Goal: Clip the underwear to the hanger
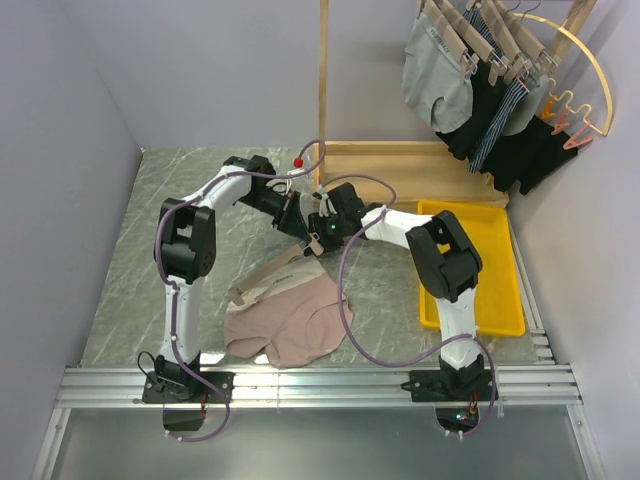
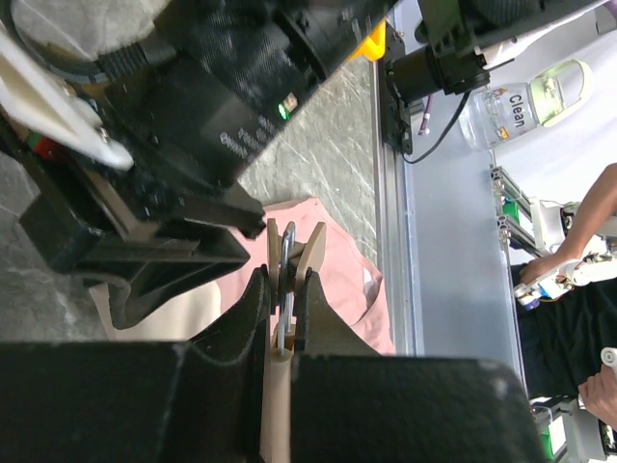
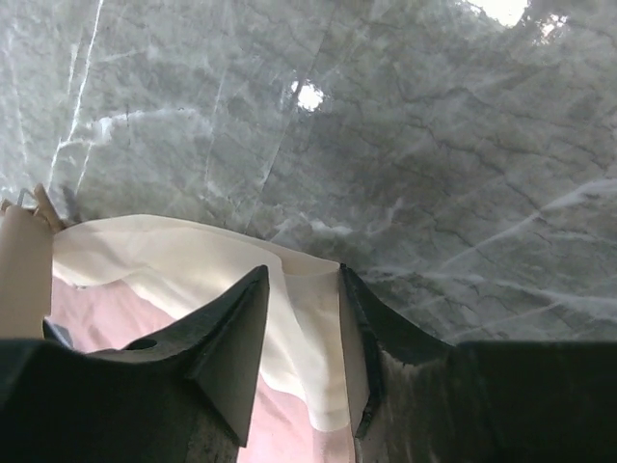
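The underwear (image 1: 290, 322), dusty pink with a cream waistband (image 1: 262, 283), lies crumpled on the marble near the front. Its waistband rises toward both grippers. My left gripper (image 1: 292, 218) is shut on the light-wood hanger (image 2: 273, 405), whose wooden clip (image 2: 310, 249) sticks out past the fingertips above the pink cloth (image 2: 339, 280). My right gripper (image 1: 318, 240) hovers close beside it. In the right wrist view its jaws (image 3: 301, 275) stand apart with the cream waistband (image 3: 308, 328) between them, lying against one finger. A wooden end of the hanger (image 3: 21, 280) shows at the left edge.
A yellow tray (image 1: 502, 215) sits at the right. Behind it is a wooden stand (image 1: 400, 160) with a rack of grey, black and striped garments (image 1: 480, 80) and a gold wire arch (image 1: 592, 70). A metal rail (image 1: 320, 385) runs along the near edge.
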{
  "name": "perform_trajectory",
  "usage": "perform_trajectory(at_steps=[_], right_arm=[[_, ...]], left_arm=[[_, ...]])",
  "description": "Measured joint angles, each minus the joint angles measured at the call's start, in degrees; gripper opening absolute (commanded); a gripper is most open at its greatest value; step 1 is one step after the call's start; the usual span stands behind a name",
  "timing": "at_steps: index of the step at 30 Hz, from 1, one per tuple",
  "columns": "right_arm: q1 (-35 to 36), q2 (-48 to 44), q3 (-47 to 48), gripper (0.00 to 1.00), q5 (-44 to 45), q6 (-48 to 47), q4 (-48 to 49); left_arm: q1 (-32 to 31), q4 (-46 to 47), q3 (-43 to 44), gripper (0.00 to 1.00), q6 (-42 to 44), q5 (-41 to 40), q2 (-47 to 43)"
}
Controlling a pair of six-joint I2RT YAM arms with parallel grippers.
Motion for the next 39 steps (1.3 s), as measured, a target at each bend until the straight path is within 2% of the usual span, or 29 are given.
perform_trajectory(at_steps=[7, 8, 9, 10, 11, 18, 32, 39], right_arm=[[1.2, 1.1, 1.3, 0.27, 1.3, -0.5, -0.5], [1.2, 1.2, 1.3, 0.22, 1.3, -0.5, -0.5], [1.2, 1.3, 1.3, 0.11, 1.3, -0.5, -0.5], [1.2, 1.3, 1.3, 0.03, 1.5, -0.8, -0.5], [1.2, 1.4, 1.3, 0.00, 1.4, -0.7, -0.7], [0.0, 0.6, -1.3, 0.00, -1.2, -0.5, 2.5], [-4.8, -7.0, -12.9, 0.00, -6.4, 1.5, 9.2], [-5.3, -10.4, -14.9, 0.00, -8.3, 2.1, 14.0]], left_arm=[[0.0, 0.2, 0.0, 0.00, -0.1, 0.0, 0.0], [0.0, 0.3, 0.0, 0.00, -0.2, 0.0, 0.0], [0.0, 0.4, 0.0, 0.00, -0.3, 0.0, 0.0], [0.0, 0.5, 0.0, 0.00, -0.4, 0.0, 0.0], [0.1, 0.5, 0.0, 0.00, -0.4, 0.0, 0.0], [0.9, 0.8, -0.2, 0.00, -0.4, 0.3, 0.0], [3.4, 2.3, -0.7, 0.00, -0.3, -0.5, 0.0], [3.4, 4.2, -2.1, 0.00, -0.9, -1.1, 0.0]])
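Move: The underwear's right waistband corner lies between the right hand's open fingers, about 1 cm to their left and 1 cm lower. The open hanger clip is overhead, some 3 cm back and 11 cm up; the hanger's other clip, on the waistband's left end, sits about 18 cm left and 12 cm back, near table height. From the left hand, the corner is about 3 cm ahead, 3 cm right and 12 cm below. The waistband's right corner is pinched as the right fingers shut fully on it, then drawn about 4 cm to the right and slightly back, and finally lifted some 4 cm, the fingertips tilting up about 10 degrees. Meanwhile the left hand keeps its grip on the hanger's clip and shifts it 2 cm forward and 2 cm left, sinking about 1 cm late on. ##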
